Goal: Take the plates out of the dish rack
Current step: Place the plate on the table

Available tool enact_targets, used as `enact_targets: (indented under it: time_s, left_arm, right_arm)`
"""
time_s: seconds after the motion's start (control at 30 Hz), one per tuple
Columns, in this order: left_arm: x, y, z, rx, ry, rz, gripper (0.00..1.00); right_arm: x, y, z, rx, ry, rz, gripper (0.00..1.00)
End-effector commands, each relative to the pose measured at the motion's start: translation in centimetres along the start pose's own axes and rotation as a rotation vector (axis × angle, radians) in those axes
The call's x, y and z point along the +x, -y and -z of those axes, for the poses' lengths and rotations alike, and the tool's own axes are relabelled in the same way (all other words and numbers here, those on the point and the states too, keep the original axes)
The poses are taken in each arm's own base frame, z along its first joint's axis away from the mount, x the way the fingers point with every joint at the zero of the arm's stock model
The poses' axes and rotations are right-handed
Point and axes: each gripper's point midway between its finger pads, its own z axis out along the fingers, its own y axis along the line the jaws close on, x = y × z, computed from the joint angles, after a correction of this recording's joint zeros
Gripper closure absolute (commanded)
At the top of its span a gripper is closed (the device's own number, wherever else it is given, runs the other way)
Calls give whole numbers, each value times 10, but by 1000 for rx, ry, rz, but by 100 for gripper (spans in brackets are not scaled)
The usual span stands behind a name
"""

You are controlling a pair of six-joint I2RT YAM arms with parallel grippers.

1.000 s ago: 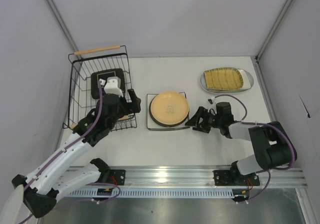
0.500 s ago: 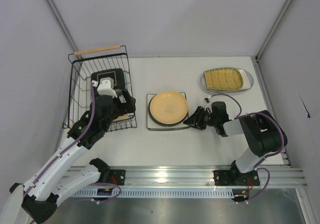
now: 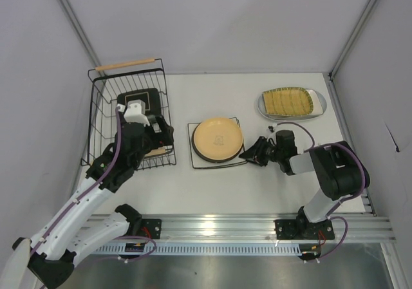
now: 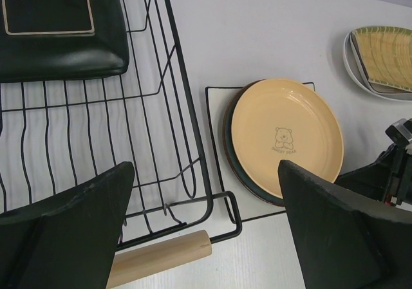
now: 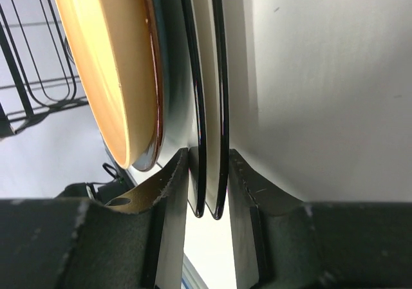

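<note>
The dish rack (image 3: 96, 109) stands at the left with a dark square plate (image 3: 138, 103) lying inside. My left gripper (image 3: 159, 132) hovers open over the rack's near right corner (image 4: 212, 202), holding nothing. At the table's centre a tan round plate (image 3: 218, 139) rests on a dark teal round one, both on a white square plate (image 3: 194, 160) with a black rim. My right gripper (image 3: 246, 154) lies low at that stack's right edge. In the right wrist view its fingers (image 5: 174, 173) press both sides of the square plate's thin rim (image 5: 209, 76).
A mustard ribbed rectangular plate (image 3: 288, 101) sits on a pale round plate (image 3: 317, 102) at the back right. The rack's near wooden handle (image 4: 161, 257) lies just under my left gripper. Walls close in the table on the left, back and right.
My right gripper has stayed at the square plate's edge and its jaws have narrowed onto the rim. My left gripper has shifted slightly left over the rack corner.
</note>
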Motion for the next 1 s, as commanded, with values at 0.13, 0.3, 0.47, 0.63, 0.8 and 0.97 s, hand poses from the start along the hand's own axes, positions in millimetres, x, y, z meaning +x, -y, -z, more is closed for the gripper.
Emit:
enact_targets:
  time_s: [0.13, 0.3, 0.47, 0.63, 0.8, 0.97]
  left_arm:
    - [-3, 5, -1, 25, -4, 7, 0]
    - [-4, 9, -4, 36, -10, 7, 0]
    - [-1, 14, -8, 48, -23, 14, 1]
    - [2, 17, -11, 60, -37, 17, 0]
    - [5, 20, -13, 73, -49, 19, 0]
    - [2, 22, -12, 83, -43, 13, 0]
  right_arm:
    - [-41, 27, 31, 89, 151, -28, 91]
    - [-62, 53, 63, 173, 231, -88, 95]
    - [-72, 75, 86, 268, 279, -123, 98]
    - [-84, 108, 112, 368, 331, -194, 100]
    - [-91, 144, 140, 463, 417, -304, 100]
    - [-95, 164, 165, 503, 489, -390, 100]
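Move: The right hand already grips the near right corner of the two stacked square plates; their middle lies about 12 cm to its left and 5 cm ahead, at roughly its height. The tan plate on top is some 11 cm left, 6 cm ahead. The yellow plate stands about 20 cm right and 22 cm ahead. From the left hand the square plates lie about 19 cm right, 5 cm ahead and 21 cm down. Keeping its pinch, the right hand drags the square plates about 20 cm right, level, swinging some 30 degrees clockwise. ##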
